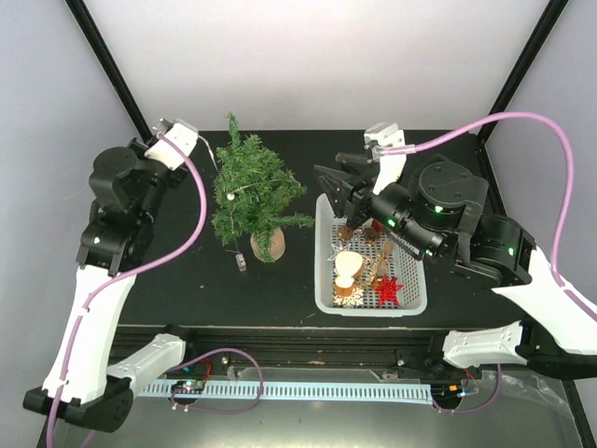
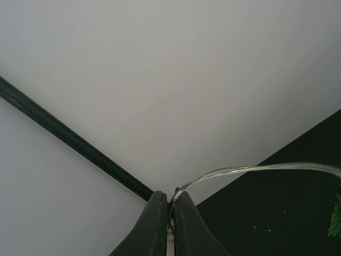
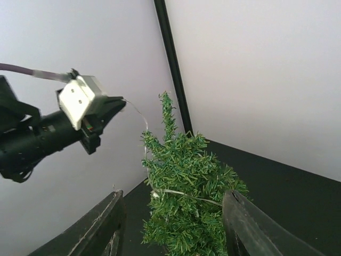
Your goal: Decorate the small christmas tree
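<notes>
The small christmas tree (image 1: 250,191) stands upright on its round wooden base (image 1: 268,245) at the table's left middle; it is also in the right wrist view as the tree (image 3: 186,202). A thin clear light wire (image 2: 256,169) runs from the tree's branches up to my left gripper (image 2: 171,205), which is shut on the wire's end. That gripper (image 1: 166,131) hangs just left of the treetop. My right gripper (image 1: 328,177) is open and empty, right of the tree over the basket's far left corner. Its fingers (image 3: 101,226) frame the tree from a distance.
A white basket (image 1: 326,280) right of the tree holds several ornaments, among them a red star (image 1: 387,289) and a wooden bell shape (image 1: 348,266). A small clear piece of the wire (image 1: 241,263) lies on the table by the tree's base. Black frame posts stand at the back corners.
</notes>
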Available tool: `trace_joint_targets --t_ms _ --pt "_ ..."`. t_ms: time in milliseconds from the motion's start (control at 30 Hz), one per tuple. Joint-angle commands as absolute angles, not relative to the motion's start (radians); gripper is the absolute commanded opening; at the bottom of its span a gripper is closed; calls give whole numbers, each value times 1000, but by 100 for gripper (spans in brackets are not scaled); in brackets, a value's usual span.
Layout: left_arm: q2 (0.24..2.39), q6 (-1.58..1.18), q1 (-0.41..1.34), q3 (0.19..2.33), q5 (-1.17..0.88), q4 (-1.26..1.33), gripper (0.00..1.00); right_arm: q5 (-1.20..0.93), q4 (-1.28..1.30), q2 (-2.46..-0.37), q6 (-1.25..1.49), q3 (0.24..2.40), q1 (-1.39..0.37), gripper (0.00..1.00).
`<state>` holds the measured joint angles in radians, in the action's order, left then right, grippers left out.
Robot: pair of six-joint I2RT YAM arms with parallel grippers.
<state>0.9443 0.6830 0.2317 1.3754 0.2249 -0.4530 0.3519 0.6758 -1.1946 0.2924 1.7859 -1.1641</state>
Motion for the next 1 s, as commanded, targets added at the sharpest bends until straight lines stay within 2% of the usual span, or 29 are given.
trace_joint_targets --t_ms 0,533,700,967 --pt "999 671 198 1374 124 -372 1 408 657 -1182 272 1771 -1156 50" --pt "1212 651 159 1359 69 -168 1 299 651 -1264 304 1827 -991 48" --pt "1270 553 103 1376 -19 -144 1 108 583 -1276 362 1787 -863 47" --pt "1356 469 94 1375 -216 -131 4 68 571 -1315 364 1798 -826 47"
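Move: The shut left fingers still hold the light string's end; the small christmas tree stands some 13 cm to their right and about 2 cm ahead, its middle some 25 cm below. The string's battery box lies about 4 cm back, 7 cm right and 47 cm down. From the empty, half-open right hand the tree is roughly 13 cm ahead and 18 cm left, its middle 30 cm lower; the basket is 10 cm ahead, 11 cm right, 50 cm down. Keeping its pinch on the light string, the left hand carries it forward past the tree's left side towards the back, about 14 cm and sinking some 8 cm, with a slight tip and roll at the end. Touching nothing, the half-open right hand goes forward about 9 cm along the tree's right side, turning slightly clockwise. ##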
